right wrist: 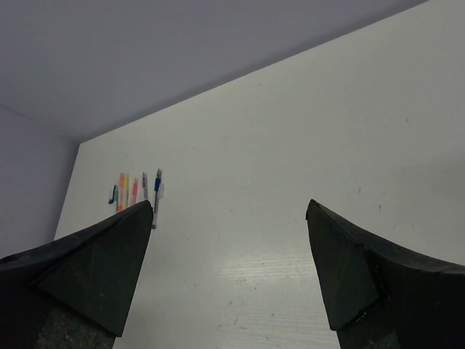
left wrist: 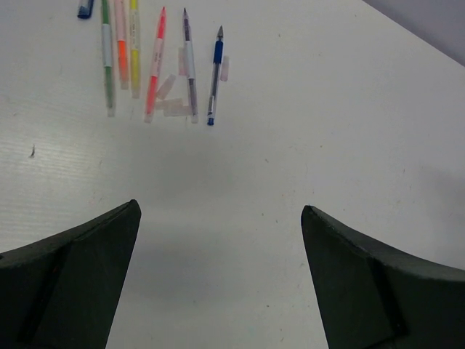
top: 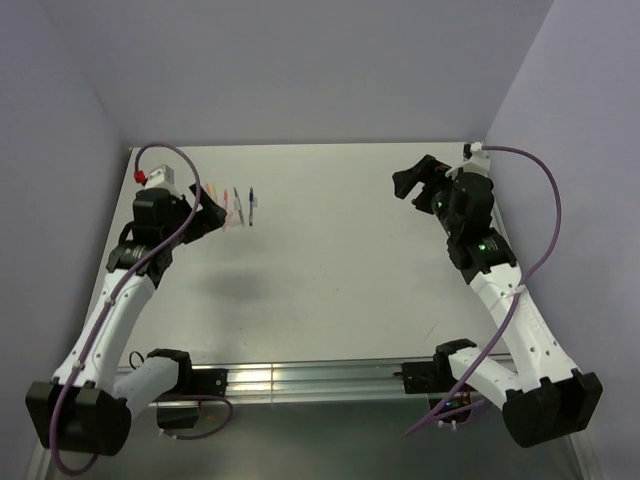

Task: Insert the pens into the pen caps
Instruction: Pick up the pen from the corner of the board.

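Several pens lie side by side at the back left of the table: green, orange, yellow, pink, grey and blue. In the top view they are thin sticks. Short pale translucent pen caps lie among the pens, and a dark blue cap lies at the row's far left. My left gripper hangs open just short of the pens, holding nothing. My right gripper is open and empty at the back right, with the pens far off.
Lilac walls close the table at the back and on both sides. A metal rail with both arm bases runs along the near edge. A purple cable loops off the right wrist.
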Robot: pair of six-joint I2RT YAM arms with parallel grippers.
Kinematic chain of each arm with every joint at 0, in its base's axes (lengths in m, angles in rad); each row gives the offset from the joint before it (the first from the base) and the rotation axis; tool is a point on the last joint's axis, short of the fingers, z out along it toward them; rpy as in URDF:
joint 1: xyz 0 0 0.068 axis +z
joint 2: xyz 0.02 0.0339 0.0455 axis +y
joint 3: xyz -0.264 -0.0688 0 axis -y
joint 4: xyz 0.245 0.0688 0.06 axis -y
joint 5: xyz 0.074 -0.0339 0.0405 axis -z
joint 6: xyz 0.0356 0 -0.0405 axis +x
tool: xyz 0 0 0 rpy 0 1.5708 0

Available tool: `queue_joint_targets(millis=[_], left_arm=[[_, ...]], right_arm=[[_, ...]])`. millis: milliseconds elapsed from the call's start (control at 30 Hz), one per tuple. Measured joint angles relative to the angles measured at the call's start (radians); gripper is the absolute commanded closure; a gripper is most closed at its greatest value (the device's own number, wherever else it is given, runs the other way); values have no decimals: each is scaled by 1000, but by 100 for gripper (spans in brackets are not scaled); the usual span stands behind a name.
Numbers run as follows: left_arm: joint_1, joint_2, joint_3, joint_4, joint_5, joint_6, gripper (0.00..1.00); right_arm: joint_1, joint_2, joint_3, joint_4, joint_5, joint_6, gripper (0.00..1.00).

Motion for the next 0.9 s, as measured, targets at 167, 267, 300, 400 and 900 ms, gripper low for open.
queue_joint_targets(millis=[167,267,300,400,900], left_arm=[[-72,204,118,20,-31,-24,5],[-134,323,183,53,-68,-44,9],[-150,358,196,64,-81,-49,10],[-185,486,247,82,-110,-55,17],[-199,1031,679,56,-261,23,45]], right_arm=[[0,101,69,-2,-28,2,14],[-1,155,93,-3,-50,3,19],[-2,174,98,-3,-57,3,20],[-2,220,114,0,-77,4,25],[-2,333,125,16,-150,15,37]])
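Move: The blue pen lies some 22 cm ahead of the left gripper, about 7 cm to its right and 21 cm below. Beside it on the table are a clear cap roughly 1 cm to its right, the grey pen about 3 cm to its left and the pink pen some 7 cm to its left. From the right gripper the blue pen is about 20 cm ahead, 38 cm left and 29 cm below. Bring the left gripper forward about 19 cm towards the blue pen, bearing right early and sinking some 12 cm mostly midway. Tip the fingers about 15 degrees further down, roll the hand's left side up about as much, and narrow them to a bit over half open, touching nothing. Meanwhile ease the empty right gripper forward and down, slightly left, partly closing it. ##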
